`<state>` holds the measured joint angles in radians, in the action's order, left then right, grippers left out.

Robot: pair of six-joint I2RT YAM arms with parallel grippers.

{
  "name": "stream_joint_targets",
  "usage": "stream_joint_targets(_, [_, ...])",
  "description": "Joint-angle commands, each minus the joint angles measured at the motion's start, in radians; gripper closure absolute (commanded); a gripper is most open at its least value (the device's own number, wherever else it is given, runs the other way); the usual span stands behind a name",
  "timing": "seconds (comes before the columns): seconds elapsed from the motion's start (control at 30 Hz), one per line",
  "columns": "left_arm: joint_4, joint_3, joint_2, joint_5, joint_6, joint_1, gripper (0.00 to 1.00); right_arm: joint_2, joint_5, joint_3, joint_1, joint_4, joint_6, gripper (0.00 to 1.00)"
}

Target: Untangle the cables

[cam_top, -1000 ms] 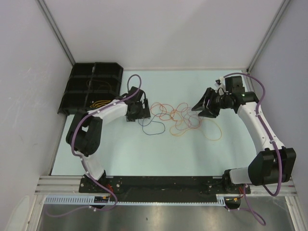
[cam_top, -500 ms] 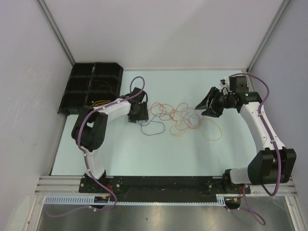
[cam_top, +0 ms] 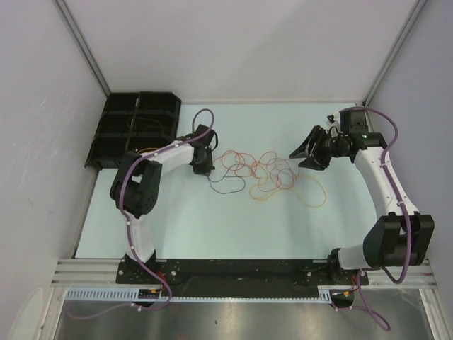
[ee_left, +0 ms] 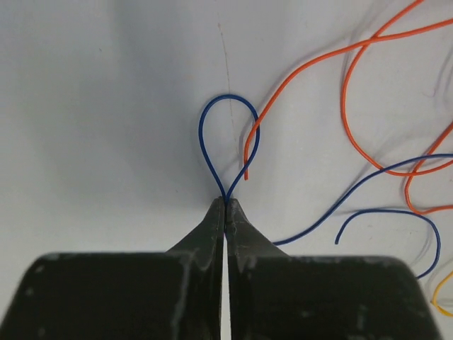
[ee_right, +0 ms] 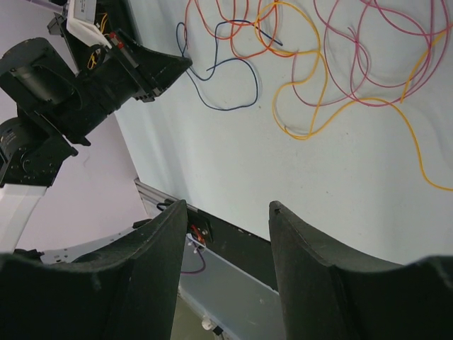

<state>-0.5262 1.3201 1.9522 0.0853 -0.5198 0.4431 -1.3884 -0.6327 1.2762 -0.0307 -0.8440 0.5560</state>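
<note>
The cables (cam_top: pixel 265 170) lie as a loose tangle of orange, yellow, pinkish and dark blue loops on the pale table between the arms. My left gripper (ee_left: pixel 226 202) is shut on the blue cable (ee_left: pixel 201 136) at the tangle's left end, and a small teardrop loop sticks out past its tips. An orange cable (ee_left: pixel 344 99) ends right beside that loop. The same left gripper (cam_top: pixel 203 160) shows in the top view. My right gripper (cam_top: pixel 306 152) hangs open above the tangle's right side with nothing between its fingers. Below it lie the yellow cable (ee_right: pixel 306 136) and pink cable (ee_right: pixel 368 103).
A black compartment tray (cam_top: pixel 134 117) stands at the table's back left, with a thin yellow coil (cam_top: pixel 145 151) in its near part. White walls close in the table on three sides. The arm bases sit on the black rail (cam_top: pixel 233 269) at the near edge.
My left gripper has gone from open to shut, pinching the blue cable's loop, and its arm has drawn in towards the tangle's left end. The right gripper has shifted slightly back and right.
</note>
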Motion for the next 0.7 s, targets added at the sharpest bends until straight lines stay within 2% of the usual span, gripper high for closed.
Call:
stream_joint_targets(0.0, [-0.041,0.094,-0.013,0.059,0.047,-0.027,1.0,-0.017,-0.033,0.061,0.003,0.002,-0.01,0.46])
stream_joint_targets(0.4, [-0.222,0.359,-0.19,0.162,0.017,-0.118,1.0,-0.052,-0.079,0.095,-0.005,0.059,0.027,0.47])
stream_joint_targets(0.67, [-0.317,0.608,-0.246,0.261,0.063,-0.17,1.0,-0.11,-0.061,0.184,-0.061,0.017,-0.013,0.47])
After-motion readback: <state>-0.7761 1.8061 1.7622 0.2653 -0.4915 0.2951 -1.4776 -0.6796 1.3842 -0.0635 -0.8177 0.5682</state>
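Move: The blue cable is already pinched in the left fingers near the table. The black tray it may go to has its middle some 16 cm ahead and 20 cm left, about level in height. The red cable's coils, which the blue crosses, lie about 4 cm ahead and 9 cm right, and the pink tangle 22 cm right, level fore and aft. From the right hand the pinched blue cable is some 25 cm left, 6 cm ahead and 20 cm below. Lifting the blue cable steeply, the shut left hand rises about 23 cm, gaining speed, while also drawing some 8 cm forward and 7 cm left to the tray's side of the table. Its fingers keep their pinch and swing up by roughly 25 degrees to point more forward, with a slight counter-clockwise turn. The empty, half-open right hand drifts about 3 cm forward, left and up. ##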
